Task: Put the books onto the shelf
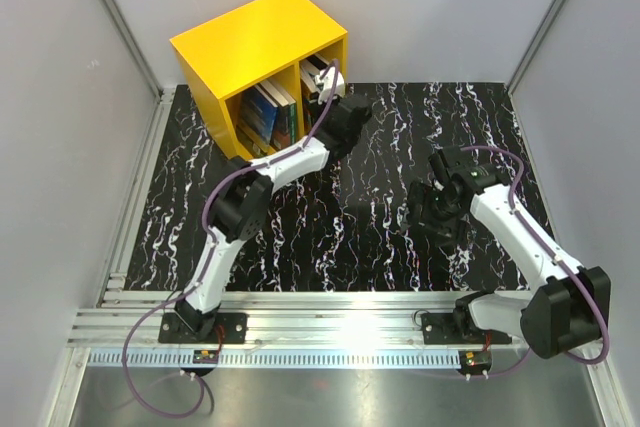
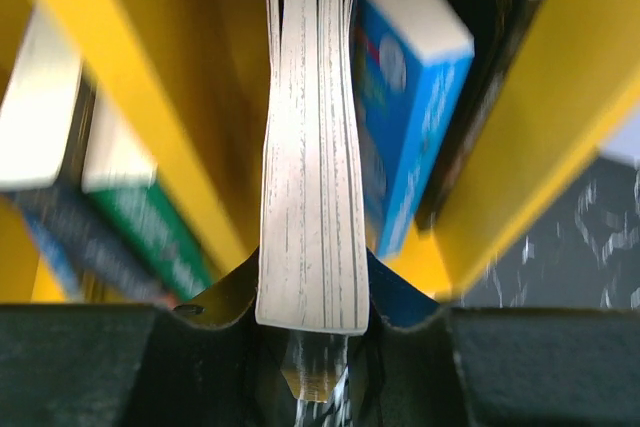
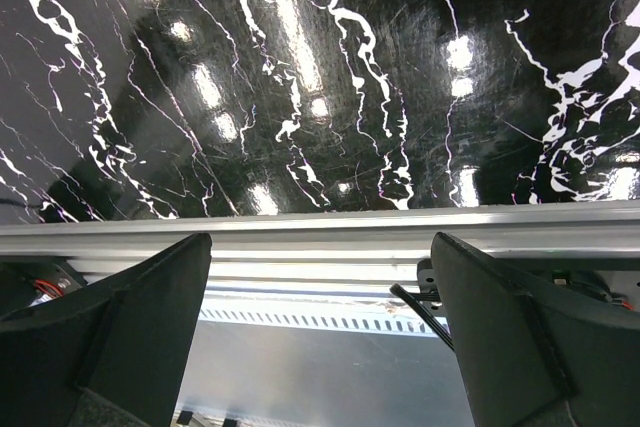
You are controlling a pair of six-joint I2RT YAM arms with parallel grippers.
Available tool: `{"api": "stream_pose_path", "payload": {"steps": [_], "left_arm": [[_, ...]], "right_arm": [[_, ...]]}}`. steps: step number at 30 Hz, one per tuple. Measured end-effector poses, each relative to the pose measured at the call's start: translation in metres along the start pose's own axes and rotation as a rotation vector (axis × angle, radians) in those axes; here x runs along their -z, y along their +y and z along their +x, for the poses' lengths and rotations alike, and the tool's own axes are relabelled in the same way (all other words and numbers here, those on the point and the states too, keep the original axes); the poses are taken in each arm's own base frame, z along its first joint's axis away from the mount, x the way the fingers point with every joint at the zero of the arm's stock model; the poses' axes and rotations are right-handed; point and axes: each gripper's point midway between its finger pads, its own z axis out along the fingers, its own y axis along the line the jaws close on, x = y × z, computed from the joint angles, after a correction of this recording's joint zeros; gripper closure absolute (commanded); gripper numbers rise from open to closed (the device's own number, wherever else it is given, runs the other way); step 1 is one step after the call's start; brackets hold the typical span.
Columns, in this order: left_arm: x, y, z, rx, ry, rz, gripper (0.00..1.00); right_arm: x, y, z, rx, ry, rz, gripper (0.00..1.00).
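Note:
The yellow shelf [image 1: 250,42] stands at the table's back left, its open side facing me. Several books [image 1: 268,112] stand in its left compartment. My left gripper [image 1: 328,89] reaches into the mouth of the right compartment, shut on a book. In the left wrist view this held book [image 2: 312,197] shows its white page edge upright between the fingers of the left gripper [image 2: 312,292]. It sits between the yellow divider [image 2: 150,127] and a blue book [image 2: 405,117] leaning in that compartment. My right gripper [image 1: 436,209] hangs open and empty over the table.
In the left wrist view, a green book [image 2: 150,237] stands left of the divider and the shelf's right wall [image 2: 580,117] is close by. The right gripper [image 3: 320,247] points nearly straight down at the table top, in from the aluminium rail [image 3: 320,232] along the table's near edge. Grey walls enclose the black marbled table [image 1: 380,147].

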Motion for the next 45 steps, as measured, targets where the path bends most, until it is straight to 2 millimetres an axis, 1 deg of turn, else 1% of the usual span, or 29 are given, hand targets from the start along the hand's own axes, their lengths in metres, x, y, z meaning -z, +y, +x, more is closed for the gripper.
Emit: {"api": "stream_pose_path", "payload": {"steps": [3, 6, 8, 10, 11, 13, 14, 15, 16, 18, 19, 20, 21, 22, 24, 30, 33, 35, 36, 37, 39, 40, 41, 43, 45], "left_arm": [[-0.020, 0.001, -0.006, 0.010, -0.049, -0.017, 1.00], [-0.040, 0.002, -0.003, 0.009, -0.086, -0.048, 1.00], [-0.052, 0.000, 0.002, 0.010, -0.097, -0.062, 0.99], [-0.066, -0.002, 0.010, 0.009, -0.103, -0.074, 0.94], [-0.070, -0.003, 0.012, 0.014, -0.109, -0.081, 0.85], [-0.077, -0.006, 0.008, 0.036, -0.121, -0.083, 0.73], [-0.080, -0.009, 0.008, 0.043, -0.123, -0.081, 0.64], [-0.081, -0.010, 0.008, 0.052, -0.125, -0.079, 0.51], [-0.082, -0.012, 0.008, 0.059, -0.126, -0.074, 0.42], [-0.082, -0.017, 0.004, 0.074, -0.128, -0.058, 0.27], [-0.081, -0.018, 0.004, 0.070, -0.125, -0.057, 0.25], [-0.080, -0.018, 0.003, 0.065, -0.122, -0.060, 0.21], [-0.077, -0.018, 0.004, 0.054, -0.120, -0.064, 0.07], [-0.077, -0.017, 0.005, 0.047, -0.118, -0.072, 0.01], [-0.074, -0.013, 0.004, 0.052, -0.119, -0.106, 0.01], [-0.066, -0.014, 0.005, 0.034, -0.107, -0.117, 0.01], [-0.059, -0.016, 0.003, 0.012, -0.091, -0.101, 0.01], [-0.049, -0.020, 0.000, -0.005, -0.082, -0.082, 0.01], [-0.043, -0.025, -0.002, -0.011, -0.076, -0.062, 0.01], [-0.035, -0.033, -0.005, 0.001, -0.072, -0.020, 0.01], [-0.015, -0.054, -0.013, 0.032, -0.061, 0.078, 0.01], [0.003, -0.068, -0.018, 0.047, -0.050, 0.142, 0.01], [0.015, -0.075, -0.024, 0.061, -0.044, 0.180, 0.01], [0.046, -0.091, -0.038, 0.092, -0.025, 0.268, 0.01], [0.074, -0.100, -0.051, 0.121, -0.005, 0.336, 0.01]], "right_arm": [[-0.003, 0.001, -0.001, -0.001, 0.004, 0.002, 0.00], [-0.007, 0.001, -0.003, -0.002, 0.014, 0.008, 0.00], [-0.010, 0.003, -0.004, -0.003, 0.020, 0.002, 0.00], [-0.012, 0.007, -0.004, -0.004, 0.028, -0.015, 0.00], [-0.013, 0.009, -0.004, -0.005, 0.029, -0.024, 0.00], [-0.016, 0.012, -0.004, -0.010, 0.039, -0.039, 0.00], [-0.018, 0.014, -0.004, -0.013, 0.043, -0.046, 0.00], [-0.020, 0.015, -0.004, -0.018, 0.052, -0.051, 0.00], [-0.021, 0.016, -0.004, -0.022, 0.058, -0.055, 0.00], [-0.024, 0.018, -0.004, -0.027, 0.064, -0.061, 0.00], [-0.025, 0.019, -0.004, -0.030, 0.068, -0.065, 0.00], [-0.025, 0.021, -0.004, -0.031, 0.071, -0.071, 0.00], [-0.026, 0.022, -0.004, -0.033, 0.073, -0.076, 0.00], [-0.026, 0.023, -0.005, -0.034, 0.072, -0.078, 0.00], [-0.027, 0.025, -0.006, -0.036, 0.070, -0.086, 0.00], [-0.027, 0.029, -0.006, -0.040, 0.082, -0.103, 0.00], [-0.023, 0.033, -0.010, -0.036, 0.068, -0.114, 0.00], [-0.020, 0.036, -0.014, -0.033, 0.057, -0.124, 0.00], [-0.018, 0.038, -0.016, -0.032, 0.053, -0.131, 0.00], [-0.016, 0.040, -0.016, -0.030, 0.051, -0.138, 0.00], [-0.013, 0.044, -0.018, -0.027, 0.046, -0.154, 0.00], [-0.011, 0.045, -0.019, -0.026, 0.043, -0.161, 0.00], [-0.008, 0.047, -0.021, -0.024, 0.036, -0.168, 0.00], [-0.004, 0.051, -0.024, -0.019, 0.022, -0.179, 0.00], [0.002, 0.055, -0.028, -0.013, 0.003, -0.194, 0.00]]}}
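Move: The left hand already holds the orange book upright at the right compartment's mouth. The free slot's middle is about 12 cm ahead, 5 cm left and 6 cm lower. The divider's front edge is about 8 cm ahead and 7 cm left; the blue book stands some 12 cm ahead and 2 cm left, the shelf's right wall about 11 cm ahead and 3 cm right. From the empty right hand the slot lies roughly 44 cm ahead, 30 cm left. Still pinching the orange book, the left hand slides it about 8 cm forward, slightly left and down, between divider and blue book, then opens wide and lets go. Edging back first, it then sweeps right, back and up, some 14 cm sideways, out past the right wall, turning about 25 degrees clockwise. The open right hand drifts about 4 cm forward and 4 cm left, dipping, then rising. ##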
